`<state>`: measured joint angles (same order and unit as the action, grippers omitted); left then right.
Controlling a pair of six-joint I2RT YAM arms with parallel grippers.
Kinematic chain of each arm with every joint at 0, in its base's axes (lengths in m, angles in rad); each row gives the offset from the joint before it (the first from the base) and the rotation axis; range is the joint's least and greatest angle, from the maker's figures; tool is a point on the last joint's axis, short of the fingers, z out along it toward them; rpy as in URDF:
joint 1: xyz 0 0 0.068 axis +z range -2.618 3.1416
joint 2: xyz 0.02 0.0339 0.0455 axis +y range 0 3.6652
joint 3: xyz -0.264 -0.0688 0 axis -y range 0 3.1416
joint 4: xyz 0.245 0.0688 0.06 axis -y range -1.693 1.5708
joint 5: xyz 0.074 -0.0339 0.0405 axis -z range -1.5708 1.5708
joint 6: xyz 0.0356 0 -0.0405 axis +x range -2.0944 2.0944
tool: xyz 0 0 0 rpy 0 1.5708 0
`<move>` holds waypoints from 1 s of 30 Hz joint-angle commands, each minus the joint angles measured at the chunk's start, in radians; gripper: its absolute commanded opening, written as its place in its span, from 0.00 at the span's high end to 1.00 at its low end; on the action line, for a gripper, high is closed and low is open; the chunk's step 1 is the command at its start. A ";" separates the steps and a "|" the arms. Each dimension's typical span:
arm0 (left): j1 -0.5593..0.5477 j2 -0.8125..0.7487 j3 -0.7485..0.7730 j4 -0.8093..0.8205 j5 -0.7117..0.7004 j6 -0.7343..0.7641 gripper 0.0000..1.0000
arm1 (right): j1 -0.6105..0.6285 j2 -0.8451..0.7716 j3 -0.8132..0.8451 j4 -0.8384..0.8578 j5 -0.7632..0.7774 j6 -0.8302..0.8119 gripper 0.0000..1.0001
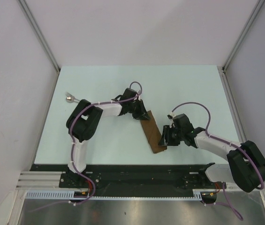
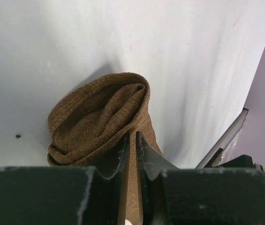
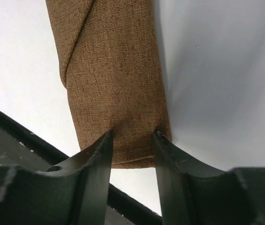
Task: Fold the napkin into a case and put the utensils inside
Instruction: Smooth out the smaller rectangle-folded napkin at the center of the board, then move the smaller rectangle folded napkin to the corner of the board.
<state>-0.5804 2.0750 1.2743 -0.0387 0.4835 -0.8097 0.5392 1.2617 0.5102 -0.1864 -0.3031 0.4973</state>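
Observation:
The brown napkin (image 1: 152, 132) lies mid-table, folded into a narrow case running diagonally from far left to near right. My left gripper (image 1: 139, 114) is at its far end, where the left wrist view shows the jaws (image 2: 133, 136) nearly together, pinching a layer of cloth beside the rounded open mouth of the napkin (image 2: 99, 117). My right gripper (image 1: 164, 139) is at the near end. It is open (image 3: 132, 136), with its fingertips (image 3: 105, 140) pressing down on the napkin (image 3: 113, 70) just above its end hem. A small utensil (image 1: 69, 98) with a silver head lies far left.
The black rail (image 1: 137, 171) runs along the table's near edge, close to the right gripper and also seen as the rail (image 3: 15, 136) in the right wrist view. Metal frame posts (image 1: 38, 33) flank the table on both sides.

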 commanded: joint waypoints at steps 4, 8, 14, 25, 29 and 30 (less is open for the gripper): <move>-0.006 -0.114 0.076 -0.098 -0.109 0.116 0.73 | 0.088 -0.057 0.131 -0.192 0.275 -0.032 0.43; 0.005 -0.280 0.073 -0.225 -0.209 0.187 0.62 | 0.183 -0.114 0.189 -0.275 0.399 -0.036 0.35; 0.100 -0.640 -0.085 -0.340 -0.250 0.213 0.59 | 0.346 -0.030 0.313 -0.219 0.461 0.017 0.44; 0.212 -1.124 -0.404 -0.457 -0.149 0.250 0.57 | 0.484 0.398 0.611 -0.320 0.702 -0.065 0.32; 0.220 -1.149 -0.444 -0.463 -0.122 0.273 0.57 | 0.472 0.447 0.662 -0.360 0.705 -0.120 0.37; 0.223 -1.142 -0.451 -0.451 -0.109 0.274 0.57 | 0.475 0.456 0.669 -0.358 0.688 -0.121 0.44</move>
<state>-0.3679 0.9451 0.8494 -0.4824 0.3225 -0.5819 1.0183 1.6993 1.1034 -0.4797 0.3183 0.4263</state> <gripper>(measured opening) 0.431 0.649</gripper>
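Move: The napkin strip's middle lies about 5 cm ahead and 3 cm left of the right hand and a centimetre below it, with the left fingers some 13 cm ahead and 6 cm left of the right hand. From the left hand that same middle is roughly 8 cm back, 3 cm right and a centimetre down; the utensils lie about 33 cm to the left hand's left, 9 cm farther out and slightly lower. Both grippers come free of the napkin: the left fingers part as they leave the far end, climbing nearly 20 cm, then going left and back, tilted tips-forward. The right hand lifts off the near part, arcs left over the strip by some 10 cm and sinks low by its left edge, opening somewhat wider, its fingers swinging about 30 degrees to point more steeply down. ##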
